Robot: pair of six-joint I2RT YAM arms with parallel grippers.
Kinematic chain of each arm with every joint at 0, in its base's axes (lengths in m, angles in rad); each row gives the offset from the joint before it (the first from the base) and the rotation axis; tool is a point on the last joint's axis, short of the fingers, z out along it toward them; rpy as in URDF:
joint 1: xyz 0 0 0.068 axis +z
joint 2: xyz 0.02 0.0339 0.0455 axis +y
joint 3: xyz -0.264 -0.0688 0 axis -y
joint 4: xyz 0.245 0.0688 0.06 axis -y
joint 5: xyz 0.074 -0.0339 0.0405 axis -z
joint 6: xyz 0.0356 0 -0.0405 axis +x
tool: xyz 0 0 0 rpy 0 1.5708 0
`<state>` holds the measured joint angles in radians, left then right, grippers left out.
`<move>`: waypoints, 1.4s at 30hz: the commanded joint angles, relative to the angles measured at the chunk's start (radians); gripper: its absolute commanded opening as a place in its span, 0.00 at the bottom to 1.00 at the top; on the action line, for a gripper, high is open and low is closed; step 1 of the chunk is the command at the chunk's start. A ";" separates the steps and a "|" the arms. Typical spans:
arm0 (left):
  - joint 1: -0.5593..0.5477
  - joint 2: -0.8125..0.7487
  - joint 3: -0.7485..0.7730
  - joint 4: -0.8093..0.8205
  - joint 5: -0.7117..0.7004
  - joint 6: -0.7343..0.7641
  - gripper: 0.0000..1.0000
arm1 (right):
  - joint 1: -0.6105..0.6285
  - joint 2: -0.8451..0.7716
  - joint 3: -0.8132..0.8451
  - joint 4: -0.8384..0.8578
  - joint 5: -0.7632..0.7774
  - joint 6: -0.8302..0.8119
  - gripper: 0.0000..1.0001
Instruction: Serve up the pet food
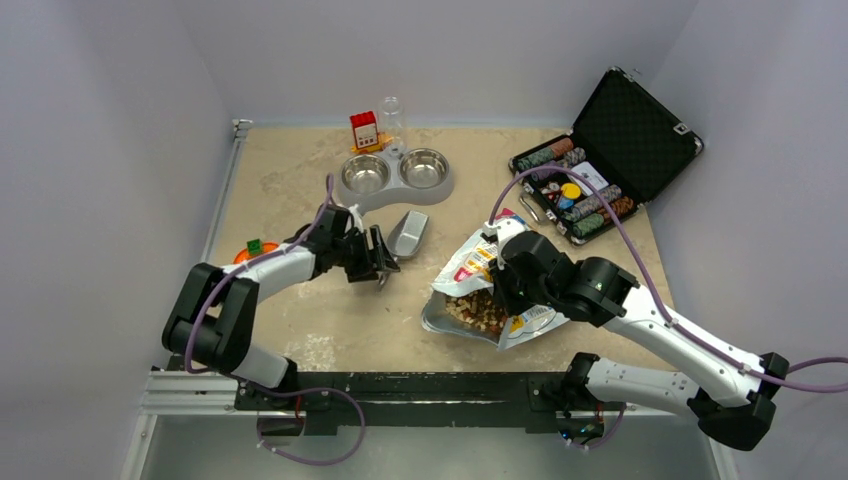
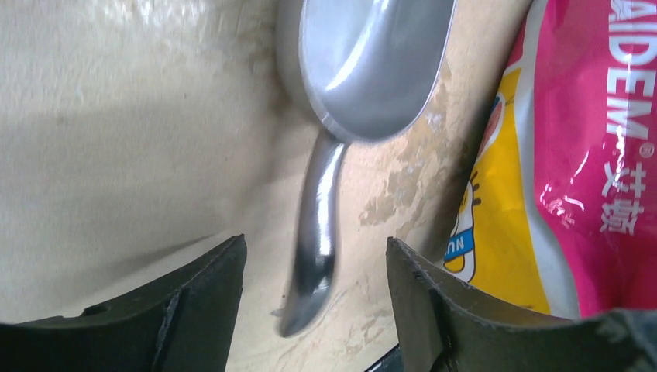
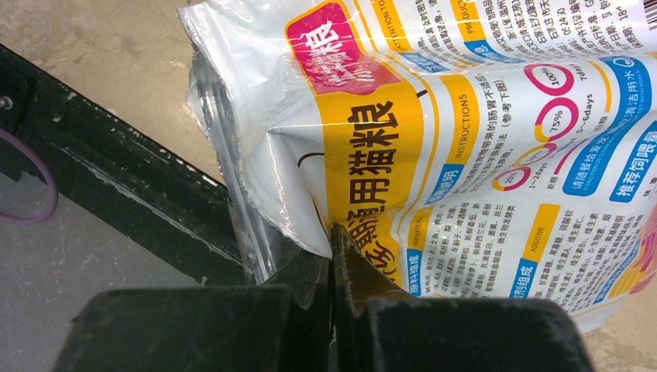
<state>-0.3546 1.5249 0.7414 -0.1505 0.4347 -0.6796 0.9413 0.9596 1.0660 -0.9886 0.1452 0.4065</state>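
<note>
The pet food [image 1: 478, 312] is a heap of brown kibble showing in the open mouth of the white, yellow and pink bag [image 1: 470, 270], which lies on the table. My right gripper [image 1: 503, 285] is shut on the bag's edge near the mouth; in the right wrist view the gripper [image 3: 333, 260] pinches a fold of the bag [image 3: 465, 116]. The metal scoop [image 1: 408, 232] lies empty on the table left of the bag. My left gripper [image 2: 314, 294] is open, its jaws on either side of the scoop's handle [image 2: 319, 225] without touching it. It also shows in the top view [image 1: 384, 258].
A grey double bowl stand [image 1: 395, 178] with two empty steel bowls sits behind the scoop. A red box [image 1: 364, 130] and a clear bottle [image 1: 391, 115] stand at the back. An open black case of poker chips [image 1: 600, 170] is at the back right. An orange object [image 1: 250, 250] lies at the left.
</note>
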 commanded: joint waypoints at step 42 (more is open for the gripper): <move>0.008 0.454 -0.507 1.574 -0.104 -0.602 0.46 | 0.004 0.023 0.100 0.010 -0.021 -0.014 0.00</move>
<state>-0.3534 1.9354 0.2272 1.3842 0.3725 -1.3247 0.9413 0.9890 1.0981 -1.0180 0.1394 0.3946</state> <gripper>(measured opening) 0.478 0.007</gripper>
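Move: Below the left hand by some 3 cm, and only about 1 cm farther out and 1 cm right, lies the middle of the scoop's handle. The scoop's pan is about 7 cm ahead and 5 cm right, the double bowl some 18 cm ahead and 1 cm right, and the open food bag roughly 20 cm right and 4 cm back. From the right hand, the handle is about 12 cm ahead, 19 cm left and 18 cm down. Backing off about 2 cm and sinking, the left hand swings its fingers up from steeply down to nearly level, some 30 degrees, turning counter-clockwise as well. It then goes forward about 3 cm along the handle towards the pan, low over the table, fingers narrowed to about half open with the handle between them. The right hand keeps its pinch on the bag. ##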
